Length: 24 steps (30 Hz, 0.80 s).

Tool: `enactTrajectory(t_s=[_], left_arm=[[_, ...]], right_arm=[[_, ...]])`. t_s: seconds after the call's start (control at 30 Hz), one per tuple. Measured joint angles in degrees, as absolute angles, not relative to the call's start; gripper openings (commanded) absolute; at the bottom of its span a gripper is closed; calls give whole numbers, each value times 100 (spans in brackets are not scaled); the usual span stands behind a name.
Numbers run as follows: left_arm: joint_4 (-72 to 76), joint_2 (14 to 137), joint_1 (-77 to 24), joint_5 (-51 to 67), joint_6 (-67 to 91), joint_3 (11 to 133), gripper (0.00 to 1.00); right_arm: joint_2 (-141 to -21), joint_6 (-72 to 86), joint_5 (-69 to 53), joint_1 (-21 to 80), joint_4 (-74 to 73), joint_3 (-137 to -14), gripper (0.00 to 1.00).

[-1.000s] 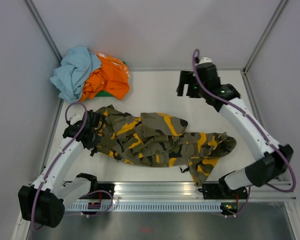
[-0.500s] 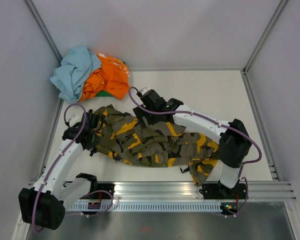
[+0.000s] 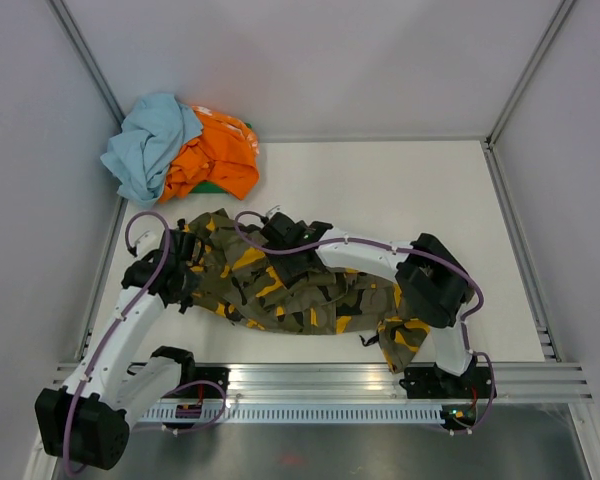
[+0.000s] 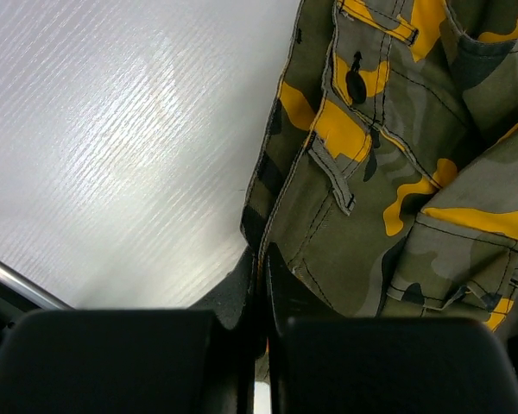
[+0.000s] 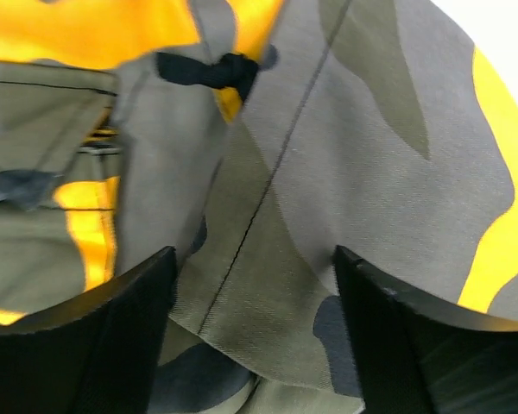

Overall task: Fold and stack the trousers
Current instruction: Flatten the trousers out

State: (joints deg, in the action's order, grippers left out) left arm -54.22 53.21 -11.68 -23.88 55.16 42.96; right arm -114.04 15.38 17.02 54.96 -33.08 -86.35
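The camouflage trousers (image 3: 320,290) lie crumpled across the near half of the table, running from left to right. At their left end my left gripper (image 3: 185,265) is shut on the cloth. In the left wrist view its jaws pinch the seamed edge of the trousers (image 4: 371,172) at the left gripper (image 4: 261,272). My right arm reaches across from the right, and the right gripper (image 3: 285,250) is down on the trousers' upper middle. Seen from the right wrist, the right gripper (image 5: 253,259) stands open, its fingers (image 5: 134,302) straddling a flat fold of the trousers (image 5: 328,155).
A pile of other clothes sits in the back left corner: a light blue garment (image 3: 150,140) and an orange one (image 3: 215,155). Enclosure walls stand close on the left, back and right. A metal rail (image 3: 320,385) runs along the near edge.
My right arm has swung from the back right of the table over to the trousers and come down onto the cloth at its upper middle. The left gripper has stayed put.
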Motion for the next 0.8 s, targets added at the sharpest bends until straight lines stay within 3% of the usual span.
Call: enactTrajectory(t_s=[0.1,0.13,0.2,0.23,0.27,0.53,0.77,0.8], left_arm=[[-5426,5251,-1168,-2388,5516,4261,2],[-5415,5229,-1168,-2388,5516,4252,2],[-5413,5188,-1168,-2388,5516,4233,2],[-5413,5179,-1168,-2390,5516,4230,2],[-5411,5177,-1168,-2390,5516,4230,2],[-5437,5166,-1164,-2425,5575,4217,2],[-5374,4998,-1114,-2438,5874,4165,2],[-5441,4969,-1085,-2482,5902,4160,2]], right_arm=[[-11430,1621,1944,5502,-3253,-8493,64],[-11430,1634,2043,5502,-3199,-8438,47],[-11430,1608,2224,5511,-3107,-8305,24],[-11430,1634,2327,5511,-3109,-8259,4],[-11430,1647,2418,5511,-3118,-8237,0],[-11041,1868,2696,4899,-3406,-8484,0],[-9400,2191,2292,2073,-3240,-8820,1],[-9196,2235,2344,1605,-3181,-8849,9]])
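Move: The right hand, open, is just above the loose end of the folded-over trouser leg; the part it will grip lies about 3 cm to its right, level ahead, and 2 cm below. The waistband corner in the left fingers is some 24 cm to the right hand's left and 8 cm back, and the crumpled lower leg end about 24 cm to its right and 15 cm back. From the left hand the loose leg end lies roughly 27 cm to the right, 9 cm ahead and 5 cm lower. The right hand first sinks a little while sliding about 3 cm right and shuts its fingers on the edge of the loose trouser leg, then sweeps away with it fast to the right, up and forward, ending some 28 cm right, 19 cm higher and 15 cm farther out, with the wrist swinging strongly clockwise and the fingertips tipping upward. The left hand stays almost in place just above the table with its fingers shut, keeping its pinch on the waistband corner as the trousers are drawn away from it, and turns only a few degrees. ##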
